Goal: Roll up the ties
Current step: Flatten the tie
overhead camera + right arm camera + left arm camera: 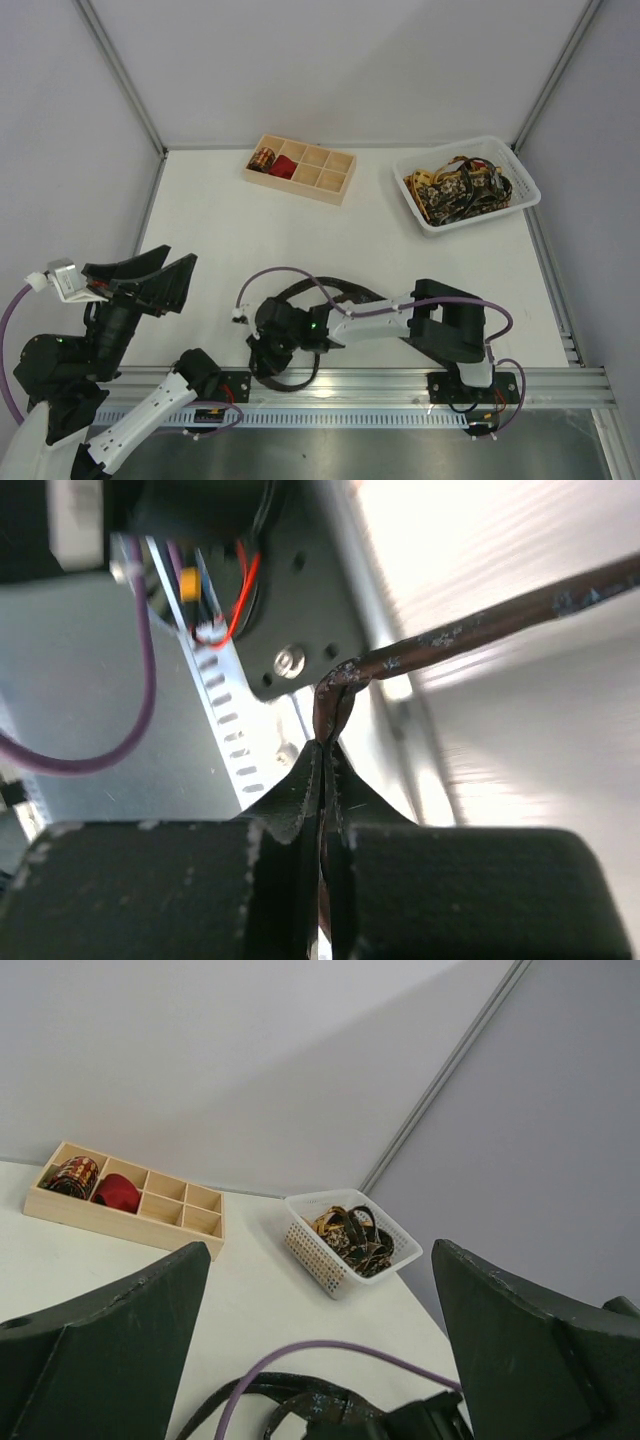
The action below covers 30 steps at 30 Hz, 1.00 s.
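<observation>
A long dark brown tie [335, 291] lies in loops at the table's front edge, round my right arm. My right gripper [265, 352] is shut on it. In the right wrist view the narrow band [345, 690] runs up out of the closed jaws [325, 755] and off to the upper right. My left gripper [150, 275] hangs open and empty above the table's left side; between its fingers [120, 1340] the same tie [300, 1400] shows below. A gold-and-black coil [262, 158] and a red coil [284, 167] sit in the tray's left compartments.
The pale wooden tray [325, 180] stands at the back centre, and a white basket [430, 215] holding several tangled patterned ties [460, 185] at the back right. A purple cable [300, 275] arcs over the tie. The metal rail [400, 385] runs along the near edge.
</observation>
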Tool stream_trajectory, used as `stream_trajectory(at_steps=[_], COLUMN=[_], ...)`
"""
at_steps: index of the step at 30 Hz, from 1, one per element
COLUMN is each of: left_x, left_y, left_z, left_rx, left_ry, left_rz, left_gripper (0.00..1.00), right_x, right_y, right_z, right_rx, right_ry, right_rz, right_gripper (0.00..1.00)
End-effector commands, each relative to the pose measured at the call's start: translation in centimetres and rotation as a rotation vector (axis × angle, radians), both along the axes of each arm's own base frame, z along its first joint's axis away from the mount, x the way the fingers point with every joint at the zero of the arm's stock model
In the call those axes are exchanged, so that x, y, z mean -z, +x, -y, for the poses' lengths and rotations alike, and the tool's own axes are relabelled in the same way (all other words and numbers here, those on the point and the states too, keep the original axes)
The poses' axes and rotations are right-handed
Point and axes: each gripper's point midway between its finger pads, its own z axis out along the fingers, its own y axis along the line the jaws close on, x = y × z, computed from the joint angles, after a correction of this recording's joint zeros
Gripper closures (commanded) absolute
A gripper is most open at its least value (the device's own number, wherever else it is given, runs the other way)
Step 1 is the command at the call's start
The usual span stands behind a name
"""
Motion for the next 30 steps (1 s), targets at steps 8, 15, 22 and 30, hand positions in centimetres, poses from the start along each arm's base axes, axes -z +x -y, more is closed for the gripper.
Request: stream_trajectory(at_steps=[8,15,22,30], left_x=[0.6,0.1,-0.3,-0.6], left_y=[1.2,1.2,1.1,1.1], left_z=[0.4,0.3,-0.2,-0.8], left_rx=[-0.029,-0.039,-0.059,-0.087], left_ry=[0.045,0.071,0.060,0.062], left_rz=[-0.005,0.005,0.030,0.046], left_gripper=[0.01,0.01,0.01,0.01], right_x=[-8.2,-12.6,-16.6,-23.1], right_y=[7.1,9.5,7.9,6.2], right_z=[-1.6,-0.7,2.0,4.5], right_rx=[-0.142,-0.209,-0.266,-0.275], right_ry=[0.194,0.300,0.364,0.481], right_rz=[-0.070,-0.082,-0.102,-0.064], right_gripper=[1.00,1.00,1.00,1.00])
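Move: The right gripper, already shut on the narrow strand at the front rail, has the tie's upper bend on the table about 20 cm ahead and 13 cm to its right, some 5 cm lower. The wide blade's middle lies roughly 14 cm ahead and 33 cm right of it. The left arm's base is about level with it, 13 cm to the left. From the raised left gripper that bend lies some 10 cm ahead, 18 cm right and 42 cm down. Keep the right fingers pinched on the narrow strand and sweep it fast off the front rail, forward about 11 cm while rising 10 over the table. Then swing back roughly 4 cm and to the right, climbing to nearly 20 cm above the start, and tilt the fingers up from their downward slant by some 20 degrees. ##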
